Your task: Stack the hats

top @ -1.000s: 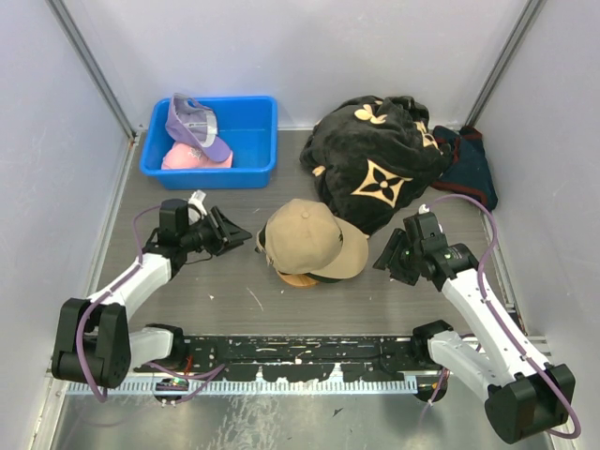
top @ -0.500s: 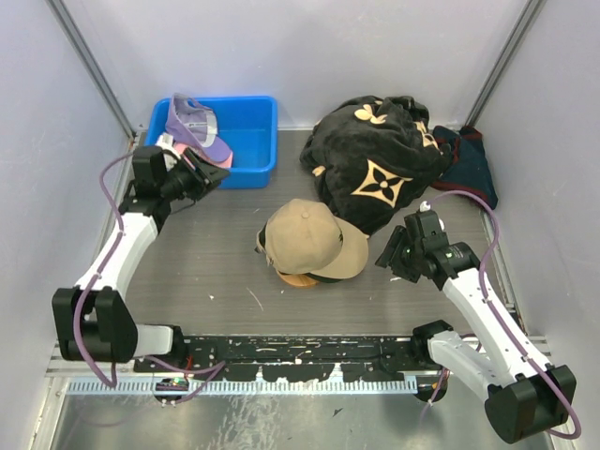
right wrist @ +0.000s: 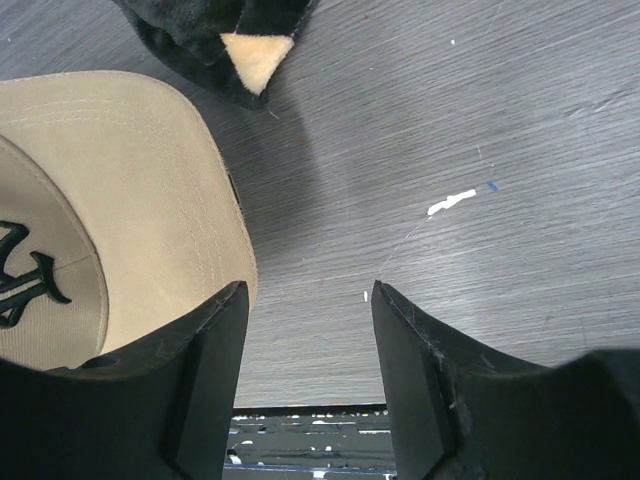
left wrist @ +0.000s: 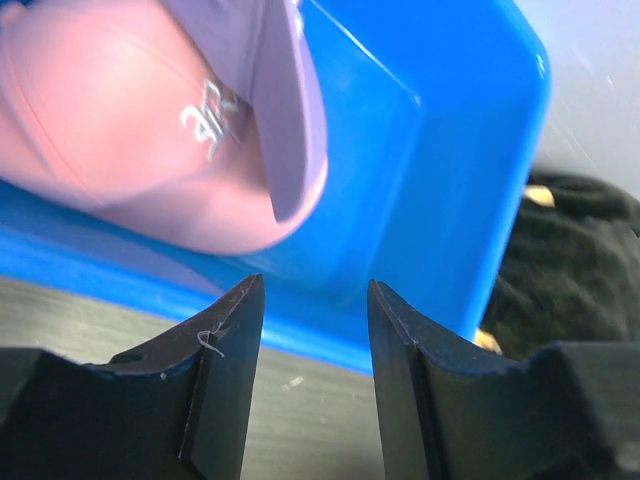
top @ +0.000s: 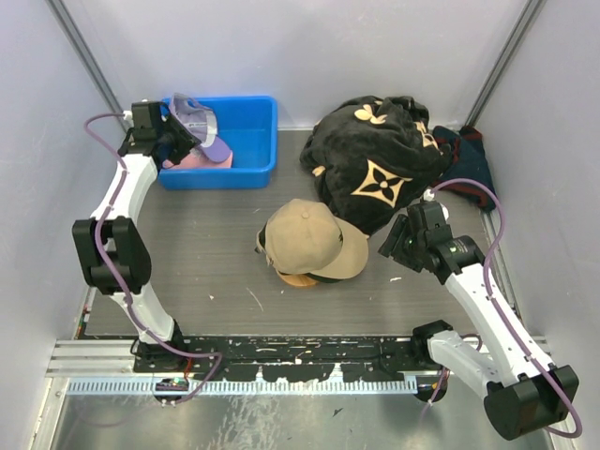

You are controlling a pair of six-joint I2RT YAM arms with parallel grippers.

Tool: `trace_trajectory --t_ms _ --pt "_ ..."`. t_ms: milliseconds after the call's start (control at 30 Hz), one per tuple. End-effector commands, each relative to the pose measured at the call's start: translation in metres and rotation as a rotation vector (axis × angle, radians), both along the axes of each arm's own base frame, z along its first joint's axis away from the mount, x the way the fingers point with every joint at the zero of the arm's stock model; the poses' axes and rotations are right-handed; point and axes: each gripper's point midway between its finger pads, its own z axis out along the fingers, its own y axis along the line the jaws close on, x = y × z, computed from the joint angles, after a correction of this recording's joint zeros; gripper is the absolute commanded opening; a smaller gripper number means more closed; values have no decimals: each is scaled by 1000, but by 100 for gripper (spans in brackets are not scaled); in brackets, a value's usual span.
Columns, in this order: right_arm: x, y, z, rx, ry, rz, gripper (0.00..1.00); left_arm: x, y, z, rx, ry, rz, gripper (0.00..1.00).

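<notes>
A lavender cap [top: 200, 125] lies on a pink cap [top: 187, 160] in the blue bin [top: 251, 141]. A tan cap [top: 305, 234] sits mid-table on top of a dark cap, of which only an edge [top: 325, 277] shows. My left gripper [top: 174, 142] is open and empty at the bin's left end. In the left wrist view my left gripper [left wrist: 310, 300] is just short of the pink cap [left wrist: 120, 130] and the lavender brim [left wrist: 288, 100]. My right gripper [top: 392, 249] is open and empty, right of the tan cap. In the right wrist view my right gripper [right wrist: 308, 300] is beside the tan brim [right wrist: 130, 200].
A large black cloth with tan flower marks [top: 375, 159] is heaped at the back right, and its edge shows in the right wrist view [right wrist: 205, 30]. A dark bundle with red trim [top: 471, 167] lies beside it. Grey walls enclose the table.
My left arm has swung from beside the tan cap back and left to the blue bin's left end. My right gripper has shifted slightly away from the cap.
</notes>
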Motion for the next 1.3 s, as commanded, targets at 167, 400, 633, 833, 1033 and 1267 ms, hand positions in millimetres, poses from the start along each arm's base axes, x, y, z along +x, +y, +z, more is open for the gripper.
trace_trajectory --t_ms 167,400,633,833,1033,1267 --pt "25 -8 19 -51 -65 -20 60 33 76 -27 214 147 146 52" --pt "36 -13 20 -60 -52 -31 61 44 104 -55 420 265 78 70" --pt "44 -13 18 -51 -37 -38 61 62 103 -78 391 266 -31 92" --pt "49 -13 17 -41 -27 -35 61 68 99 -103 367 314 -88 93" --pt "51 -13 16 -34 -20 -26 59 80 87 -115 310 275 -133 98" --pt "52 -13 16 -30 -18 -23 59 86 63 -127 202 246 -220 100"
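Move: The pink hat in the blue bin lies about 5 cm ahead of the left hand, 5 cm to its left and some 16 cm below. The purple hat, draped over its far right part, stands about 9 cm ahead of the hand, 2 cm left and 12 cm below; the blue bin's middle is 7 cm ahead, neither left nor right, 17 cm down. From the right hand the pink hat is roughly 27 cm ahead, 52 cm left and 10 cm below. With its right-hand finger coming up against the pink hat, the left hand goes left and forward, then sinks about 12 cm into the bin's left part, edging back right by 2 cm last. The wrist tips some 15 degrees further down, left side rising, while the fingers spread from half to fully open astride the crown. The right hand, empty, eases 4 cm forward. ##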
